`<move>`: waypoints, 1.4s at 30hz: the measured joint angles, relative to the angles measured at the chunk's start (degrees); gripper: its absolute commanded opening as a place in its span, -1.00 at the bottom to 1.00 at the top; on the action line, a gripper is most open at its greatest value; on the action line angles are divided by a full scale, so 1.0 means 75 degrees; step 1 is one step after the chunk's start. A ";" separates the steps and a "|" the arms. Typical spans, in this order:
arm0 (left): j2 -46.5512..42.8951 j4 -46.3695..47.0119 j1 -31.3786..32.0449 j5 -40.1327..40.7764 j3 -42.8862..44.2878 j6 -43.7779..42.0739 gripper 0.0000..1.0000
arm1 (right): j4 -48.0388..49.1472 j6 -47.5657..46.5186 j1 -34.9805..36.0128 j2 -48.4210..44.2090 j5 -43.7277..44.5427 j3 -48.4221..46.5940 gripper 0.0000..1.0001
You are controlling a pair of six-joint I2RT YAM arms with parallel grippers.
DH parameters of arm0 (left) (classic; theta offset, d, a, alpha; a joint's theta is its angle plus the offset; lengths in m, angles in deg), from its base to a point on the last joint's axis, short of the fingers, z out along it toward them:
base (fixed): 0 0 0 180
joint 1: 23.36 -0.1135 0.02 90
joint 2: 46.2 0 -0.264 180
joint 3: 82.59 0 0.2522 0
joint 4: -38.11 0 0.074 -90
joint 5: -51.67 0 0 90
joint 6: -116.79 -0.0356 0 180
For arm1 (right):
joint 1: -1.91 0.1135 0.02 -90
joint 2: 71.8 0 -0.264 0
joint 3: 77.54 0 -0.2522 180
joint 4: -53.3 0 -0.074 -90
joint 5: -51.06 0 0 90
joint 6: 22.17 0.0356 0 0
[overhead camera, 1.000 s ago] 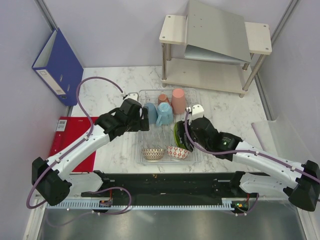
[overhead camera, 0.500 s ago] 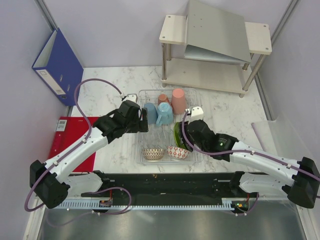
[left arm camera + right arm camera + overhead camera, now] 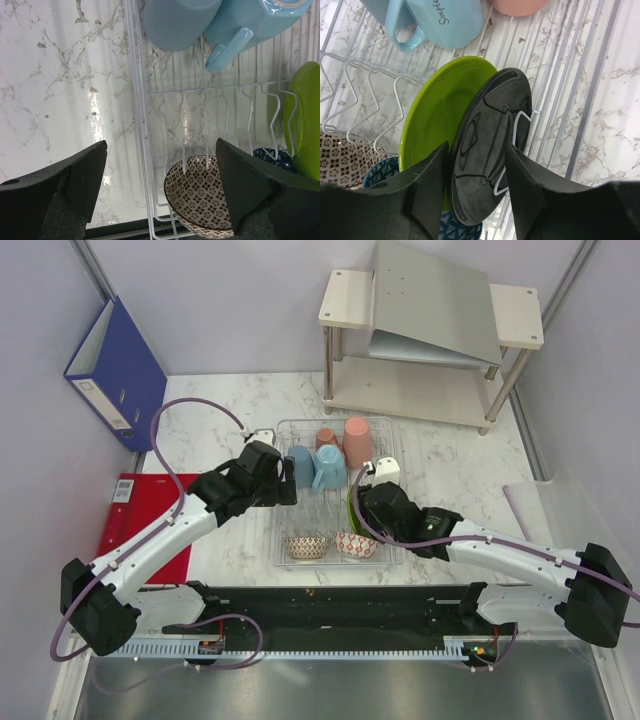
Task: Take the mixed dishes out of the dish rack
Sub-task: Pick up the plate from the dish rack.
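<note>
The dish rack holds two light-blue cups, two salmon-pink cups, two patterned bowls and upright plates. My right gripper straddles the black plate. Its left finger stands between that plate and the lime-green plate. A gap with a wire prong remains at its right finger, so it is still closing. My left gripper hangs wide open over the rack's left rim, above the brown-white bowl, holding nothing.
A beige two-tier shelf stands behind the rack. A blue binder leans at the back left and a red folder lies on the left. A black strip runs along the near edge.
My right gripper has slid down over the plates, and its jaws have narrowed around the black plate. The left arm has hardly moved.
</note>
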 measured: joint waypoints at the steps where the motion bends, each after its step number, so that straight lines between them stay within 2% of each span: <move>1: 0.0000 -0.0003 0.0000 -0.0003 -0.0006 0.0000 0.91 | 0.0044 0.0003 0.0000 0.0038 -0.0009 0.0006 -0.10; 3: 0.0000 0.0003 0.0000 -0.0003 -0.0023 0.0003 0.91 | 0.0146 0.0000 0.0003 0.0108 -0.0026 0.0006 -0.23; 5: 0.0006 0.0000 0.0000 -0.0006 -0.0050 0.0006 0.91 | 0.0204 -0.0006 0.0009 0.0172 -0.0035 0.0006 -0.44; 11: 0.0009 0.0000 0.0000 -0.0015 -0.0085 0.0006 0.90 | 0.0280 0.0076 0.0032 0.0230 -0.0166 0.0006 -0.77; 13: 0.0009 0.0003 0.0000 -0.0023 -0.0087 0.0003 0.90 | 0.0323 0.0172 0.0047 0.0224 -0.0201 0.0006 -1.00; 22: 0.0009 0.0003 0.0000 -0.0041 -0.0087 0.0006 0.89 | 0.0052 0.0216 0.0015 -0.0102 -0.0423 -0.0079 -1.00; 28: 0.0009 0.0003 0.0000 -0.0044 -0.0087 0.0003 0.89 | -0.0746 -0.0157 0.0026 -0.0411 -0.0766 -0.1204 -1.00; 35: 0.0012 -0.0026 0.0000 -0.0044 0.0114 -0.0003 0.89 | -0.1445 -0.1384 0.0009 -0.0784 -0.0705 -0.2771 -1.00; 42: 0.0012 -0.0017 0.0000 -0.0009 0.1020 -0.0157 0.83 | -0.1422 -0.2739 0.0134 -0.0714 -0.0289 -0.2815 -1.00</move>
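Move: Astride the rim of the black plate, the right hand's open fingers have the plate's middle about 5 cm below them, 1 cm ahead and 1 cm to the right. The green plate leans some 3 cm to the hand's left, 1 cm ahead; the light-blue mug stands about 8 cm ahead and 8 cm left, and the red-patterned bowl 8 cm back and 2 cm left. From the left hand the black plate lies about 19 cm right, 3 cm back and 8 cm down. Closing on the black plate's rim while shifting about a centimetre left, the right hand pinches it between the fingertips, then after a short hold lifts it steeply, some 16 cm straight up out of the rack, the fingers tipping upward and the wrist turning 10 to 15 degrees counter-clockwise. Right at the end the empty, open left hand rises about 5 cm. ##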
